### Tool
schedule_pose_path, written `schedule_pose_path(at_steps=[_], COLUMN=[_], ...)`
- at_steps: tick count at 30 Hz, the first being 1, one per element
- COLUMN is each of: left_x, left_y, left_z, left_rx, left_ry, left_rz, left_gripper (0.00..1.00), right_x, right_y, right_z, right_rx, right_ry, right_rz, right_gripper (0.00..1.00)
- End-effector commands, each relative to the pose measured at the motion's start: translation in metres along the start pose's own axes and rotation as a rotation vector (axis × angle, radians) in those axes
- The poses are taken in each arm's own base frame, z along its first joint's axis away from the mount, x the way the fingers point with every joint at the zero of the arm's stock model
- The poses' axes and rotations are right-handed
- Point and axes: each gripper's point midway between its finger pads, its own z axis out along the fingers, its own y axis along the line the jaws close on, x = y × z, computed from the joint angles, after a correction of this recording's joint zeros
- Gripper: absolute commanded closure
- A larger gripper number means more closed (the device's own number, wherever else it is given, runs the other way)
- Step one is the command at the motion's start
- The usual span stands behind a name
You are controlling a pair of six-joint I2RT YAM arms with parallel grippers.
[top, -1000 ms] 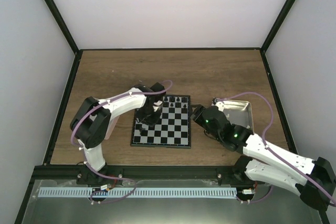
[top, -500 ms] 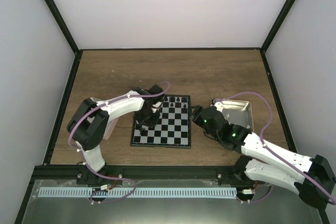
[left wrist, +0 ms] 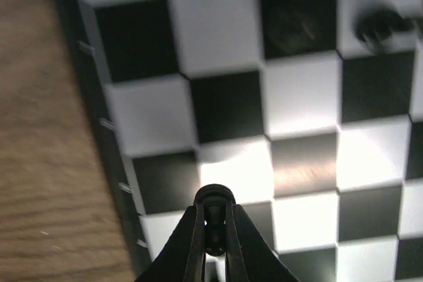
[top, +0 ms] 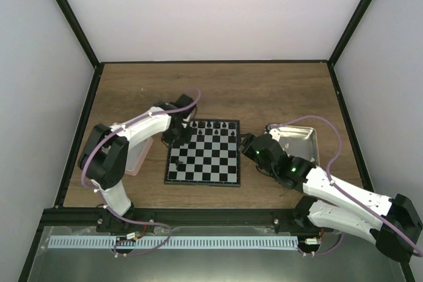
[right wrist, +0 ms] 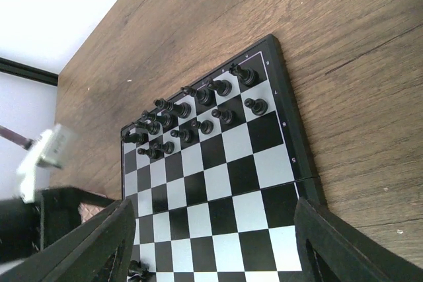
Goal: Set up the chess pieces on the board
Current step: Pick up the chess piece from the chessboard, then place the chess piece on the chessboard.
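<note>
The board (top: 205, 156) lies flat in the middle of the table. Black chess pieces (top: 215, 125) fill much of its two far rows, and the right wrist view shows them too (right wrist: 198, 107). One black piece (right wrist: 135, 270) stands alone near the board's left edge. My left gripper (top: 174, 135) hovers over the board's far left part. It is shut on a small black chess piece (left wrist: 213, 222), gripped just under its round head. My right gripper (top: 254, 144) hangs beside the board's right edge, open and empty, with its fingers (right wrist: 99, 242) wide apart.
A metal tray (top: 303, 138) sits on the table to the right of the board, under my right arm. Part of a pink tray (top: 137, 158) shows to the left of the board beneath my left arm. Black frame rails border the table.
My left arm has swung from the board's left columns back toward its far left corner, uncovering the pink tray. My right arm has stayed put.
</note>
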Motion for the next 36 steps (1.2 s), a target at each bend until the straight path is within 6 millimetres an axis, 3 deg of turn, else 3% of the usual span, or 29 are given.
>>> schedule_pose_path(at_steps=[1, 9, 19, 24, 29, 36], left_x=[-0.040, -0.069, -0.062, -0.064, -0.071, -0.074], left_y=[0.029, 0.047, 0.048, 0.048, 0.049, 0.056], left_z=[-0.011, 0.002, 0.021, 0.021, 0.004, -0.046], left_rx=[-0.019, -0.023, -0.031, -0.032, -0.033, -0.023], left_ry=[-0.092, -0.069, -0.010, -0.011, -0.055, -0.225], left_rz=[-0.116, -0.136, -0.119, -0.114, -0.123, -0.193], left_gripper=[0.96, 0.94, 0.91, 0.78, 0.65, 0.59], right_x=[-0.004, -0.007, -0.009, -0.009, -0.005, 0.028], right_y=[-0.006, -0.012, -0.014, -0.013, -0.004, 0.048], right_z=[0.001, -0.002, -0.004, -0.003, -0.002, 0.013], right_rx=[0.015, 0.029, 0.028, 0.026, -0.002, -0.191], right_ry=[-0.026, -0.045, -0.060, -0.056, -0.030, 0.145], right_rz=[0.005, -0.004, -0.008, -0.015, -0.077, -0.333], right_gripper=[0.32, 0.32, 0.32, 0.32, 0.32, 0.33])
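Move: About 7 cm ahead, 3 cm to the left and 3 cm below the left hand, which already pinches a pawn, lies the empty second-row square on the board's left edge. The back-row piece at the far left stands about 10 cm ahead of the hand, level with it sideways; the nearest placed pawn stands some 7 cm ahead and 2 cm right. From the right hand that square is roughly 10 cm ahead, 20 cm left and 13 cm below. Carrying the pinched pawn over the board towards its far left corner, the left hand sweeps about 7.5 cm forward and 3 cm left with a slight rise, turning counter-clockwise under 10 degrees, then sinks some 2.5 cm onto the empty square. Its fingers open, let the pawn go and start back up. Late on, the right hand edges left a couple of centimetres, fingers open. ##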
